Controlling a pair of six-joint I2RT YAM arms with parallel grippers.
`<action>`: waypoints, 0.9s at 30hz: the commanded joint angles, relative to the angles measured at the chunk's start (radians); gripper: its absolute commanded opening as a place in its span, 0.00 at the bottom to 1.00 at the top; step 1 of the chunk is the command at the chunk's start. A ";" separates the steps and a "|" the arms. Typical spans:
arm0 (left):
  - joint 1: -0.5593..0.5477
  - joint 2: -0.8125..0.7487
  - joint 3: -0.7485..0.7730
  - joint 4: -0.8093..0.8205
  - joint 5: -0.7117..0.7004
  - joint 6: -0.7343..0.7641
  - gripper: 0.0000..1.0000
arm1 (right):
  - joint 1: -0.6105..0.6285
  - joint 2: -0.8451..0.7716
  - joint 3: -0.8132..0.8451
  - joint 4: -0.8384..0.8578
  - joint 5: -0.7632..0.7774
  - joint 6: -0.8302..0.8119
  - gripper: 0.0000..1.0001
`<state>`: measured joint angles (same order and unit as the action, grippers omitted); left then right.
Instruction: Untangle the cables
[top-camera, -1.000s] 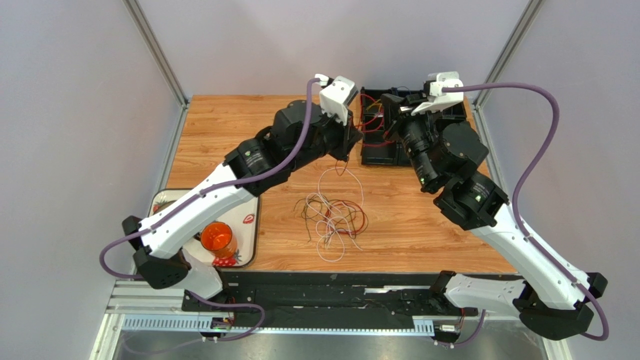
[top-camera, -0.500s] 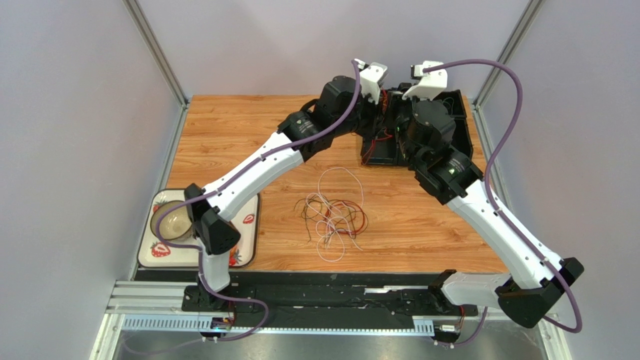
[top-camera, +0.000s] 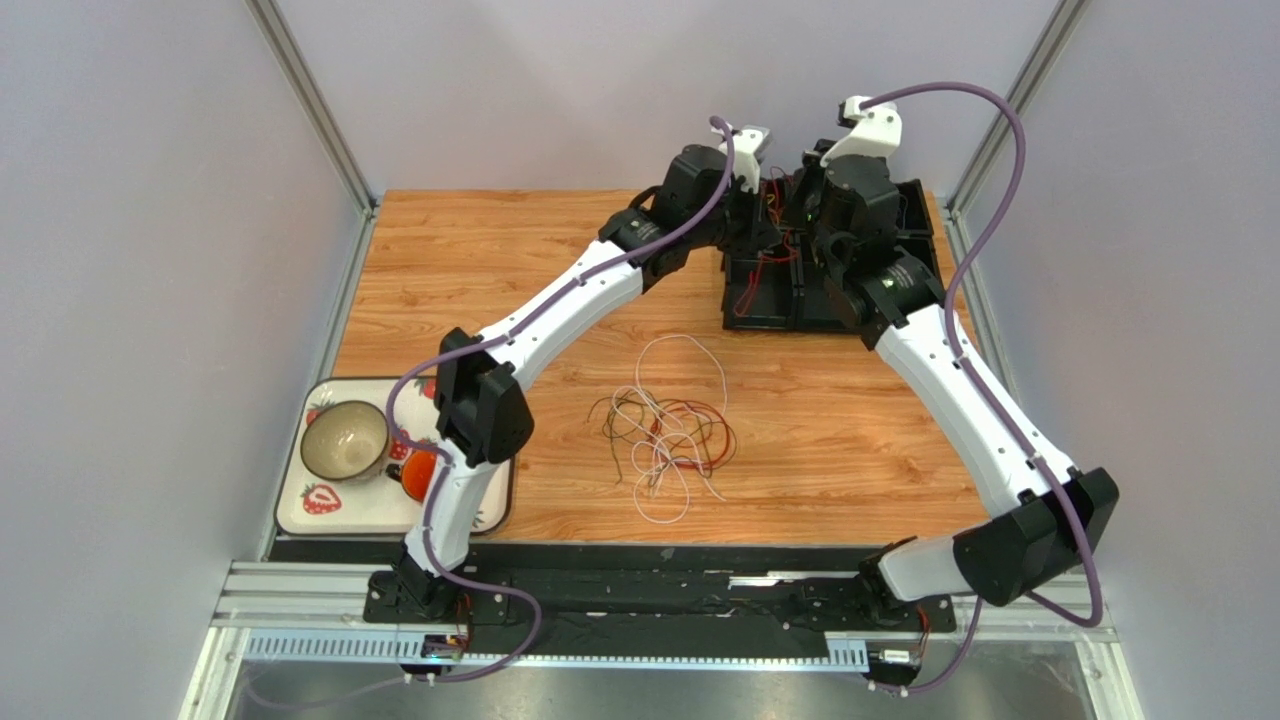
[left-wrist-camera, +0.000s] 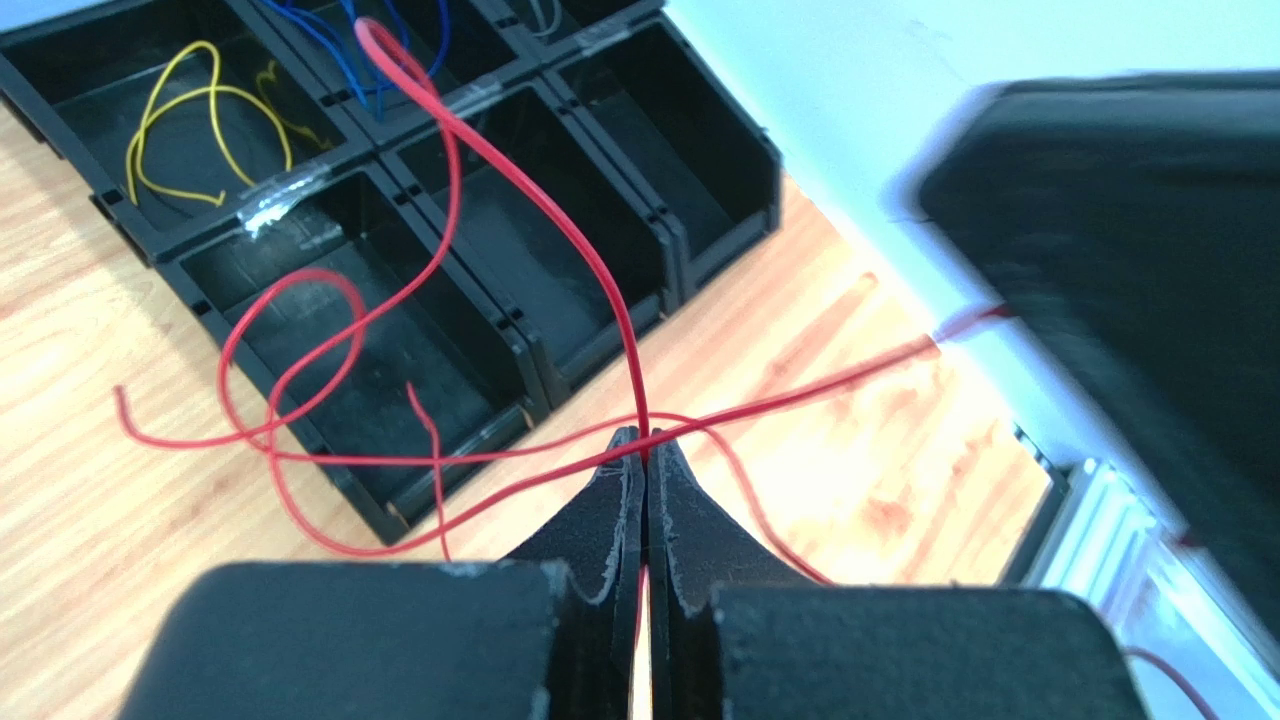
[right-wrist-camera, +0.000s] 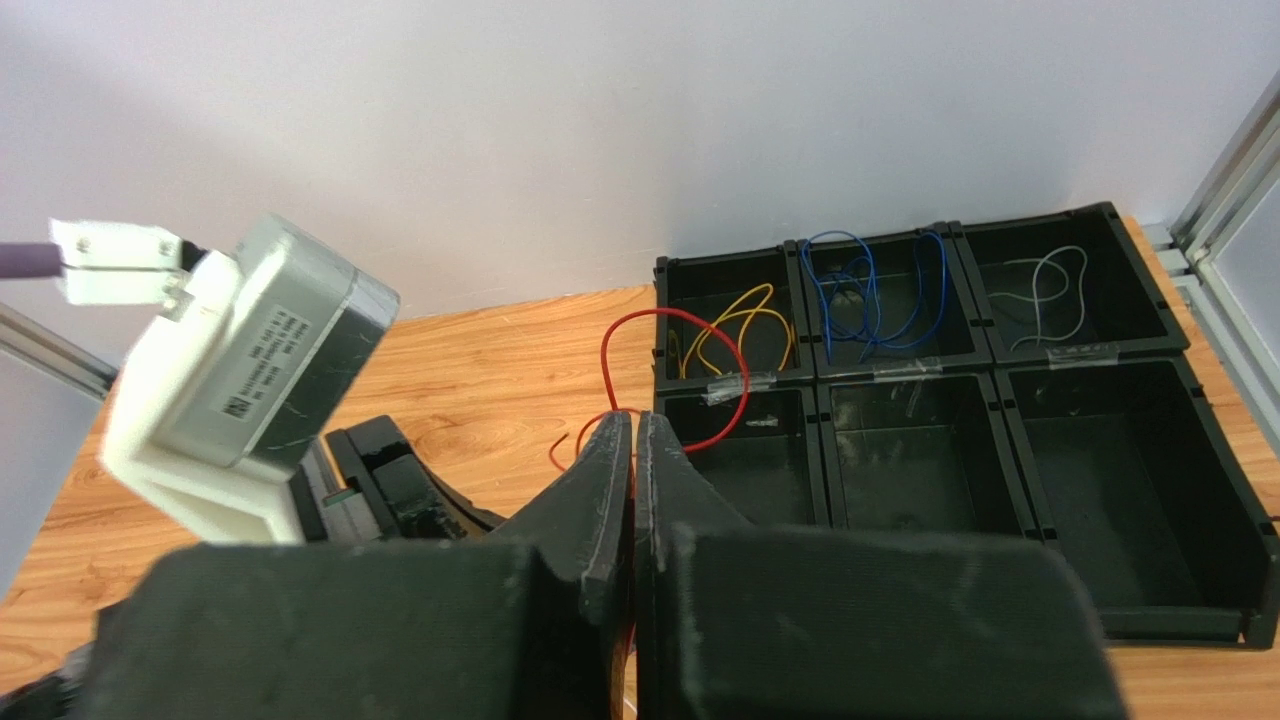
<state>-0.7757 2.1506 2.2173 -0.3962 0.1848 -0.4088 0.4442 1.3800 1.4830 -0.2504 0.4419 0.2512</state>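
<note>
A loose tangle of thin cables (top-camera: 666, 428) in white, red and dark colours lies mid-table. A separate red cable (left-wrist-camera: 511, 195) loops over the black bin organizer (top-camera: 751, 311) at the back. My left gripper (left-wrist-camera: 646, 438) is shut on this red cable, just in front of the bins. Beside it, my right gripper (right-wrist-camera: 633, 420) is also shut on the red cable (right-wrist-camera: 661, 318), which arcs up from its tips. In the top view both grippers are close together over the bins, hard to make out. Yellow (right-wrist-camera: 744, 323), blue (right-wrist-camera: 864, 270) and white (right-wrist-camera: 1044, 285) cables lie in separate back compartments.
A patterned tray (top-camera: 323, 510) at the near left carries a cup (top-camera: 343, 440) and an orange object (top-camera: 418, 474). Metal frame posts stand at the back corners. The left wrist camera housing (right-wrist-camera: 241, 375) sits close to my right gripper.
Both arms have moved lower and a little farther toward the bins at the back. The left arm swung off the tray, uncovering the cup. The tangle has not moved.
</note>
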 joint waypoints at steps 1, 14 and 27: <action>0.009 0.064 0.096 0.115 0.050 -0.036 0.00 | -0.033 0.042 0.056 0.011 -0.035 0.052 0.00; 0.026 0.238 0.173 0.267 0.061 -0.082 0.00 | -0.099 0.155 0.083 0.051 -0.077 0.066 0.00; 0.079 0.373 0.180 0.338 0.124 -0.148 0.00 | -0.122 0.257 0.069 0.085 -0.043 0.072 0.00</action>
<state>-0.7113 2.4908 2.3463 -0.1154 0.2745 -0.5262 0.3271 1.6180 1.5261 -0.2211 0.3656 0.3115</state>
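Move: Both hands already hold the red cable above the organizer; it hangs towards the empty near-left compartment. That compartment lies about 13 cm ahead of the left hand, in line sideways, some 27 cm below; from the right hand, about 13 cm ahead, in line, some 35 cm below. The yellow cable sits roughly 16 cm beyond it, the empty near-middle compartment some 11 cm to its right, and the remaining tangle about 17 cm back and 15 cm left of the left hand. Both shut grippers keep their pinch on the red cable and carry it down and forward together towards the near-left compartment. The left hand sinks about 9 cm while reaching some 8 cm out, drifting right about 4 cm in the first half and rolling slightly, its left side dropping; the right goes roughly 8 cm down and 7 cm forward, fingertips tipping down some 10 degrees. ##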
